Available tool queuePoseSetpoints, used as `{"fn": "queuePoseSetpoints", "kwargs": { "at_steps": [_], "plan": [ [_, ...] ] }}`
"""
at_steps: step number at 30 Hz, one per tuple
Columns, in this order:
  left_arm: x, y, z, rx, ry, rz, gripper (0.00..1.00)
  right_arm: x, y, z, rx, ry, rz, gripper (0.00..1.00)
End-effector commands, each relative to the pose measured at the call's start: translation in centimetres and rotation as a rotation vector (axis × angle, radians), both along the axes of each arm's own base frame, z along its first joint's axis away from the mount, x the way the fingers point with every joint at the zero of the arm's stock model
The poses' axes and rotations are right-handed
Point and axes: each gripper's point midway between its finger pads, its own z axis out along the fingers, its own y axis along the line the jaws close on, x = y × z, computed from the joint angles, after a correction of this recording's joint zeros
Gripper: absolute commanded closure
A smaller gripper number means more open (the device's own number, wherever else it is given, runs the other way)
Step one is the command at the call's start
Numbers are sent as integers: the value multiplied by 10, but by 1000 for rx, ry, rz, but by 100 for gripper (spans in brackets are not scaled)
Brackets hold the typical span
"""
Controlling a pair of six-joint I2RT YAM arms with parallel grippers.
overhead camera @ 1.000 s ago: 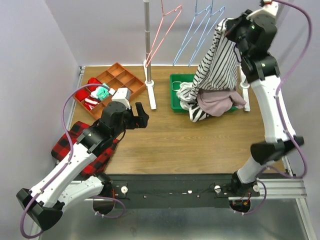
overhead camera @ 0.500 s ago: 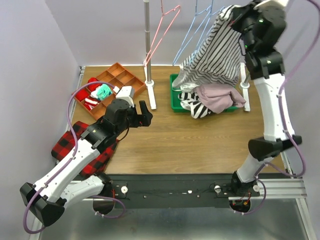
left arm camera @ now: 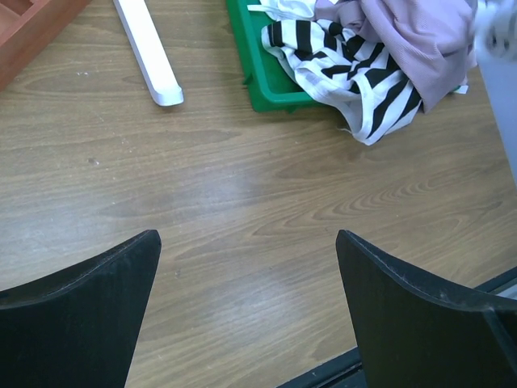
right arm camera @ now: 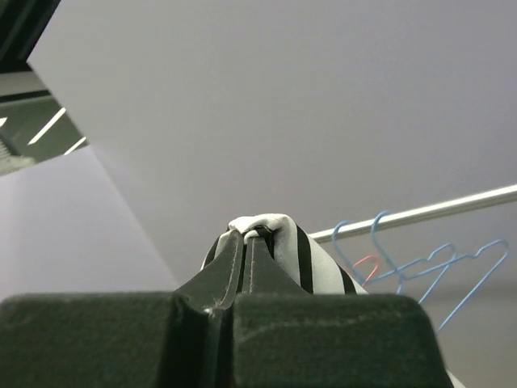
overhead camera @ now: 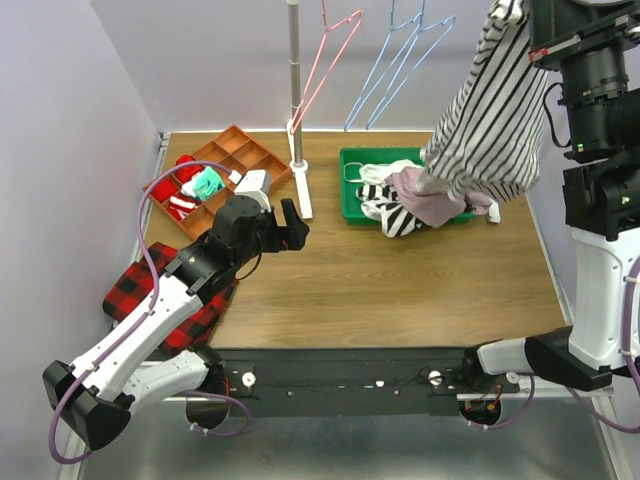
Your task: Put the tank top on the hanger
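The tank top (overhead camera: pixel 490 110), white with thin dark stripes, hangs in the air at the upper right, above the green bin's right end. My right gripper (right arm camera: pixel 249 236) is shut on a fold at its top edge, and the cloth (right arm camera: pixel 323 259) drapes away behind the fingers. The pink-red wire hanger (overhead camera: pixel 325 70) hangs from the rail left of the light blue ones; its hook (right arm camera: pixel 367 265) shows in the right wrist view. Well above the wood, left of centre, my left gripper (overhead camera: pixel 290 225) stands open with only bare table between its fingers (left arm camera: pixel 420 315).
A green bin (overhead camera: pixel 350 190) holds a bold black-and-white striped garment (left arm camera: pixel 355 73) and a mauve one (left arm camera: pixel 420 40). Light blue hangers (overhead camera: pixel 400 70) hang on the rail. The rack post (overhead camera: pixel 295 80) has a white foot (left arm camera: pixel 149 56). An orange tray (overhead camera: pixel 245 155) and red plaid cloth (overhead camera: pixel 140 290) lie left.
My right arm has risen and swung right, lifting the tank top out of the bin pile until it hangs free. The left arm edged slightly forward, still open.
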Motion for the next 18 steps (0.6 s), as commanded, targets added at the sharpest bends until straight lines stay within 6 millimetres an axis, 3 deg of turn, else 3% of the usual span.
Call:
{"fn": "queuePoseSetpoints", "kwargs": {
  "at_steps": [1, 4, 10, 12, 13, 16, 18],
  "plan": [
    [3, -4, 6, -38, -5, 3, 1, 4, 57, -39, -49, 110, 320, 99],
    [3, -3, 5, -40, -1, 12, 1, 7, 87, -60, -59, 181, 507, 99],
    [5, -3, -2, -39, 18, 29, 1, 16, 125, -81, -52, 278, 647, 99],
    [6, -3, -7, -37, 30, 35, 1, 32, 141, -106, -53, 348, 682, 99],
    [6, -3, -9, -36, 36, 40, 1, 46, 154, -139, -61, 428, 697, 99],
    [6, 3, -21, -22, 62, 81, 1, 78, 168, -205, -64, 554, 694, 97],
    [9, 14, -35, 14, 80, 142, 1, 113, 176, -281, -107, 725, 640, 77]
  ]
}}
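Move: The right hand grips the striped tank top high up. The bare tabletop it seems bound for is some 23 cm to its left, level with it front to back and about 70 cm below. The green box is roughly 17 cm ahead, 6 cm left and 68 cm below; the blue hangers are some 16 cm ahead, 13 cm left and 15 cm lower. From the idle left hand that bare patch is about 4 cm ahead, 9 cm right and 25 cm below. Leftward and down together, some 15 cm each way, with about 6 cm of forward reach, the right hand swings the tank top away from over the green box towards the bare tabletop in front of the left hand. The wrist swings round counter-clockwise by about 35 degrees while tipping down by 25 or so; the fingers keep their pinch on the cloth, and the sinking quickens at the end. ##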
